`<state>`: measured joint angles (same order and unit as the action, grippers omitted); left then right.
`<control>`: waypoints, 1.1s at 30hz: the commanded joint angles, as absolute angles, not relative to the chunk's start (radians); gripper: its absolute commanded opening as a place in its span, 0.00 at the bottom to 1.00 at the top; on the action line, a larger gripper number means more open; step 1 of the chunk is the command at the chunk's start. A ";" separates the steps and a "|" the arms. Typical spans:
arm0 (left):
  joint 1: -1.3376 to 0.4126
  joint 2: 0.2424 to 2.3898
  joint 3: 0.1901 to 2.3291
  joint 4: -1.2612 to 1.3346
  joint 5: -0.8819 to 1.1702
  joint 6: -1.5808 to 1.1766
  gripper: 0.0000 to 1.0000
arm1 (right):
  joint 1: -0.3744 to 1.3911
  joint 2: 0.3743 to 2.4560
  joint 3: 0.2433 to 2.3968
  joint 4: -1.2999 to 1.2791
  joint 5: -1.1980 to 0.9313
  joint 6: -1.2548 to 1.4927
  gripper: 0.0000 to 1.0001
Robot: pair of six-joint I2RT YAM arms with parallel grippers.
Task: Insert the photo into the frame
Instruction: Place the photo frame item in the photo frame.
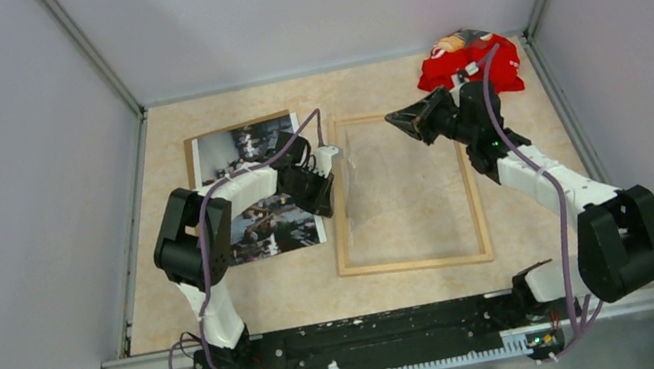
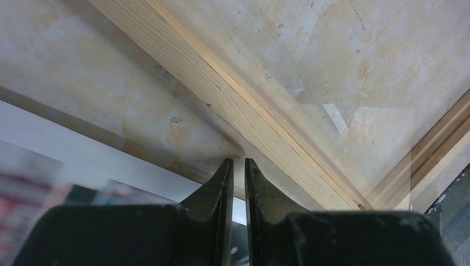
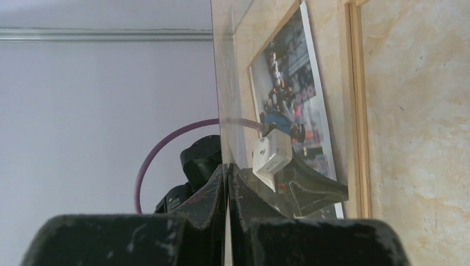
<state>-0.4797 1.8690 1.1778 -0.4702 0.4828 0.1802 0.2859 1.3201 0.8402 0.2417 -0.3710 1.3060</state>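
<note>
The photo [image 1: 241, 149], a crowd scene with a white border, lies face up at the left on a brown backing board [image 1: 236, 125]. To its right the light wood frame [image 1: 415, 263] lies flat on the table. My right gripper [image 1: 391, 118] is shut on the edge of the clear pane [image 1: 372, 171] and holds it tilted above the frame. In the right wrist view the pane [image 3: 238, 83] rises edge-on from the right gripper [image 3: 227, 166], with the photo [image 3: 285, 83] showing through it. My left gripper [image 2: 239, 162] hovers between the photo [image 2: 83, 149] and the frame's left rail [image 2: 249, 105], its jaws a narrow slit apart with nothing seen between them.
A red crumpled bag [image 1: 469, 63] lies in the far right corner behind the right arm. Grey walls close the table in on three sides. The left arm [image 1: 199, 227] arches over the photo's lower half.
</note>
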 commanded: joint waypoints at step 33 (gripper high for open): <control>-0.413 1.815 1.203 -0.501 0.526 0.179 0.19 | 0.142 1.120 0.668 0.171 -0.509 1.031 0.00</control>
<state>-0.4168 1.8622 1.1778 -0.4934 0.5087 0.1776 0.1616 1.1915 0.7044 0.1307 -0.5163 1.0729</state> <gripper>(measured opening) 0.185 0.004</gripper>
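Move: The wooden frame, open side up, is where the right hand is taking the clear sheet pinched in its shut fingers: its middle is about 24 cm below that hand, 5 cm back and 2 cm to the right. A red cloth lies some 24 cm farther out and 25 cm to the hand's right, about 23 cm lower. From the low left hand, the frame's middle is about 18 cm right and 2 cm ahead, roughly 2 cm lower; the photo's middle is 15 cm left and 9 cm ahead. Keeping its pinch on the clear sheet's raised edge, the right hand first lifts about 6 cm above the frame, then swings down some 10 cm while drawing back about 5 cm and right 4 cm, its wrist rolling slightly. Late on, the left hand, beside the frame's left side, eases about 2 cm left along the table and a little forward, its fingers staying barely open. ##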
